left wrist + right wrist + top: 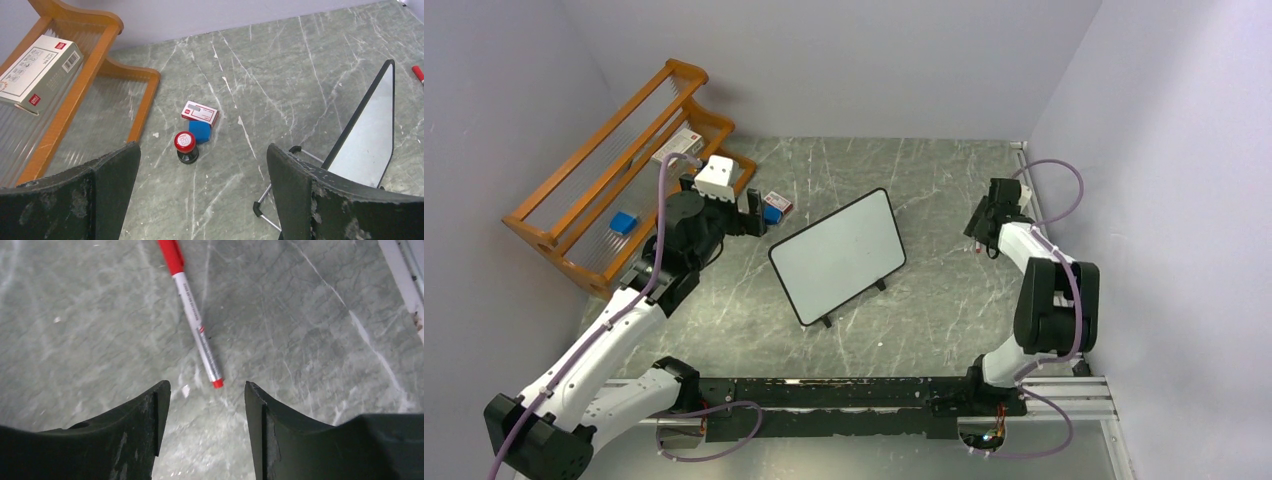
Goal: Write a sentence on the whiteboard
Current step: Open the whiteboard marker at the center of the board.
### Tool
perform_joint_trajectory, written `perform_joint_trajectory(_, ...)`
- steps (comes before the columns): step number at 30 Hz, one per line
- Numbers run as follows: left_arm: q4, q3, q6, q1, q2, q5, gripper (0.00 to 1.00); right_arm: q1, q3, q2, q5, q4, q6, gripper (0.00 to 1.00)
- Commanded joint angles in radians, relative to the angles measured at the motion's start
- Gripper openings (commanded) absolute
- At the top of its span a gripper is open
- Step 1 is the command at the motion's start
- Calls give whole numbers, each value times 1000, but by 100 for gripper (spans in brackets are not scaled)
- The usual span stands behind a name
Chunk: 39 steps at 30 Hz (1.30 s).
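Note:
The whiteboard [837, 255] stands tilted on its two black feet at the table's middle, and its face is blank: no sentence shows on it. In the left wrist view the whiteboard [367, 135] appears at a slant at the right. A red-capped marker [195, 320] lies flat on the table, its red end just ahead of my right gripper [207, 390], which is open with nothing between its fingers. Seen from above, the right gripper [982, 228] hangs over the marker [977, 248] to the right of the board. My left gripper [724, 200] [202, 165] is wide open and empty, left of the board.
A wooden rack [614, 170] stands at the back left with a white box [37, 70] on it and a blue block [624, 222]. Ahead of the left gripper sit a red-topped stamp [185, 146], a blue block [200, 131] and a small box [200, 112]. A rail [405, 270] edges the table's right side.

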Motion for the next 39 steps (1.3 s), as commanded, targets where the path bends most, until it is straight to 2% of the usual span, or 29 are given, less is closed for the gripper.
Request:
perform_joint_trajectory(1, 67, -24, 21, 7, -29, -11, 100, -53, 26, 83, -60, 81, -4, 58)
perform_joint_trajectory(7, 74, -35, 24, 8, -29, -25, 100, -67, 96, 218, -74, 83, -20, 47)
perform_joint_trajectory(15, 67, -39, 21, 6, -1, -3, 100, -67, 177, 321, -76, 33, -33, 35)
perform_joint_trajectory(19, 67, -41, 28, 6, 12, -19, 100, -67, 202, 357, -90, 6, -39, 24)
perform_joint_trajectory(22, 72, -51, 30, 7, 16, -30, 100, -62, 201, 357, -125, -1, -40, 12)
perform_joint_trajectory(27, 73, -51, 22, 6, 20, -7, 100, -27, 163, 278, -126, 12, -28, 0)
perform_joint_trajectory(32, 70, -43, 14, 7, -9, 2, 100, -7, 137, 145, -137, -10, -32, 0)
perform_joint_trajectory(36, 52, -21, -6, 6, -30, 65, 100, 25, 110, 14, -160, -29, -37, 0)
perform_joint_trajectory(39, 4, 25, -65, 6, -26, 67, 100, 54, 88, -91, -196, -57, -46, 0)
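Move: The marker lies on the table about 6 cm ahead of the right gripper, some 1 cm to its right and 6 cm below, with the cap end farther out. The whiteboard's middle stands about 34 cm to the gripper's left and 7 cm back, about 2 cm above it. The metal rail runs level with the marker, about 18 cm to the marker's right. From the left gripper, the marker is roughly 54 cm right, 11 cm ahead and 27 cm down. Lower the open right gripper about 5 cm, then slide it forward some 5 cm low along the marker while the fingers narrow, and pinch the barrel just short of its middle, towards the tail. Keeping that grip, lift it about 8 cm and carry it some 4 cm left, easing back a little, with a slight counter-clockwise turn. ##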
